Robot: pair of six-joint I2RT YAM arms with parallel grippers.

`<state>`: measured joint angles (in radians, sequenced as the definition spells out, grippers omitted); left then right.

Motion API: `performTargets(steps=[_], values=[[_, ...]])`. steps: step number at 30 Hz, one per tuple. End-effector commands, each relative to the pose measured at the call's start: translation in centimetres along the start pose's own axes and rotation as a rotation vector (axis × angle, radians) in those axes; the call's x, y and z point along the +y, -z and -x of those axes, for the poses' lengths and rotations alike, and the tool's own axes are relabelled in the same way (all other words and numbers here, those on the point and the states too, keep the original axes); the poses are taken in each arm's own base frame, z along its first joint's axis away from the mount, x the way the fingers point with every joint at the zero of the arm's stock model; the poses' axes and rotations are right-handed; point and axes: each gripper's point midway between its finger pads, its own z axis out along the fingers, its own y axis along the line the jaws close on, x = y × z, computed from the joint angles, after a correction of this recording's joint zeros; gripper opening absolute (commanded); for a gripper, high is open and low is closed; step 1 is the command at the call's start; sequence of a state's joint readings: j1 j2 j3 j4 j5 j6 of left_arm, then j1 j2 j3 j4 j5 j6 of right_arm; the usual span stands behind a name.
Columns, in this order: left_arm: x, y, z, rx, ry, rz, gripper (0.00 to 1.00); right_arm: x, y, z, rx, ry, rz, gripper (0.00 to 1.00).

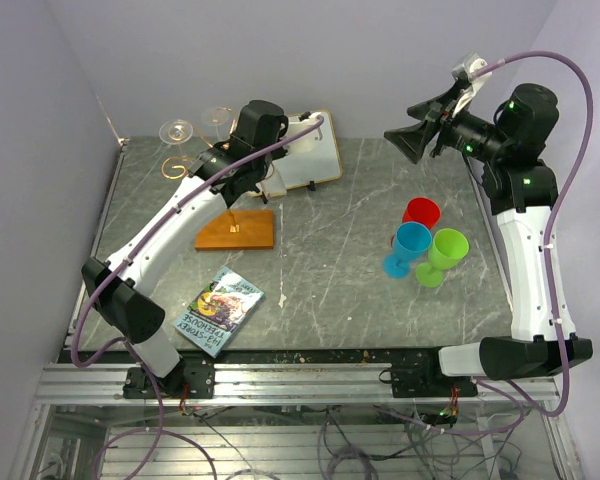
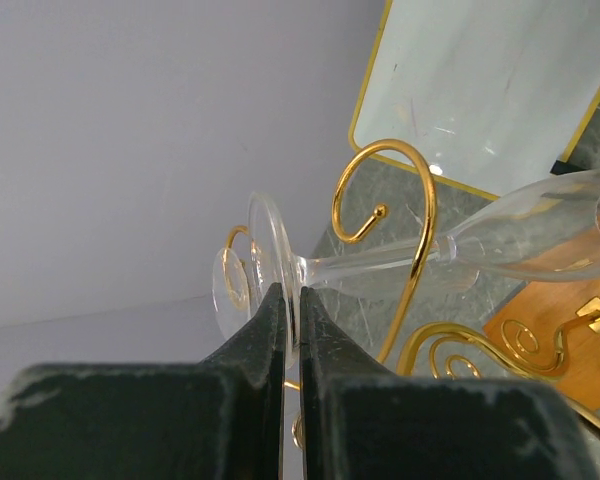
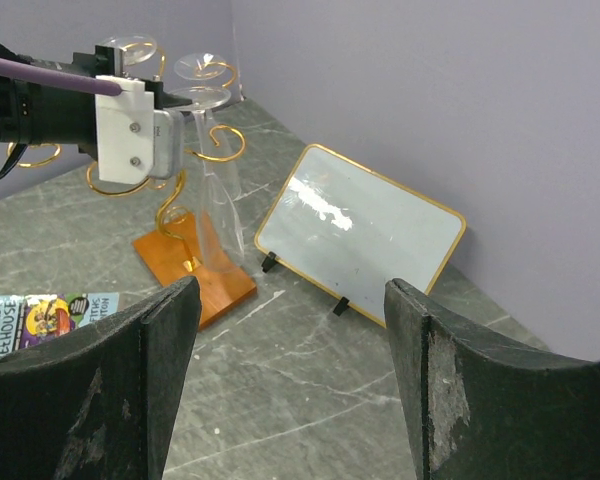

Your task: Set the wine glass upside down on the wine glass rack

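The wine glass rack has a wooden base (image 1: 235,230) (image 3: 195,270) and gold scroll arms (image 2: 405,240) (image 1: 175,166). A clear wine glass (image 2: 540,225) (image 3: 218,205) hangs upside down in it, its stem lying inside one scroll. Its round foot (image 2: 270,255) (image 1: 217,117) is uppermost. My left gripper (image 2: 291,292) is shut on the rim of that foot. A second glass foot (image 2: 230,280) (image 1: 177,130) (image 3: 130,50) shows on another arm just beyond. My right gripper (image 3: 291,295) (image 1: 418,135) hangs open and holds nothing, high over the table's right back and far from the rack.
A white gold-framed board (image 1: 310,150) (image 3: 360,235) (image 2: 480,80) stands just right of the rack. Red (image 1: 420,213), blue (image 1: 408,248) and green (image 1: 442,255) plastic goblets cluster at the right. A book (image 1: 218,310) lies front left. Purple walls close in the back and sides.
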<state>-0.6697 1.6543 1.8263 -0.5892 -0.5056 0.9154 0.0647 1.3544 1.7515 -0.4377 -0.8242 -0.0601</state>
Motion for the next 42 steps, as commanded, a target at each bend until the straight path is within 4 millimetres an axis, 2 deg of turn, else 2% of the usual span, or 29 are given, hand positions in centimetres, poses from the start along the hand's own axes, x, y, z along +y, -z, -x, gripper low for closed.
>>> performTargets(steps=[1, 5, 8, 13, 30, 42], values=[[2.5, 2.2, 2.0, -0.088, 0.05, 0.039, 0.08, 0.1, 0.5, 0.7, -0.023, 0.017, -0.004, 0.74], [2.3, 2.3, 2.7, -0.111, 0.047, 0.028, 0.08, -0.5, 0.6, 0.5, -0.019, 0.011, -0.033, 0.75], [2.3, 2.3, 3.1, -0.123, 0.043, 0.029, 0.08, -1.4, 0.8, 0.3, -0.015, 0.001, -0.083, 0.79], [2.1, 2.1, 3.7, -0.133, 0.037, 0.028, 0.08, -3.3, 1.1, 0.2, -0.013, -0.021, -0.178, 1.0], [2.2, 0.8, 5.9, -0.196, 0.076, 0.048, 0.07, -3.8, 1.2, -0.4, -0.009, -0.04, -0.176, 1.0], [2.6, -1.3, 4.8, -0.085, 0.072, 0.122, 0.07, -4.0, 1.3, -0.3, -0.007, -0.039, -0.179, 1.0]])
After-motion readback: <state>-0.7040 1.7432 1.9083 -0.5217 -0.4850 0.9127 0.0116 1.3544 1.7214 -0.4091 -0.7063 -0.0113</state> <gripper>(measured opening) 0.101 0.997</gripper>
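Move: The free gold hook that the held, upside-down wine glass goes for lies about 2 cm to the left hand's right, 1 cm ahead and 4 cm lower. One hung glass is roughly 8 cm to that hand's left and 1 cm ahead, middle about 9 cm lower; the whiteboard stands some 7 cm to its right, 8 cm ahead and 25 cm below. From the right hand, the hook is about 27 cm left, 13 cm ahead and 13 cm down. The wine glass, still pinched by its foot and hanging bowl-down, is carried about 4 cm to the right by the left hand, its stem crossing the free hook's curl; the hand lifts it a little, then eases forward and partly down again. Meanwhile the empty right hand backs off about 4 cm to its right and forward, swinging some 10 degrees clockwise and opening fully. ##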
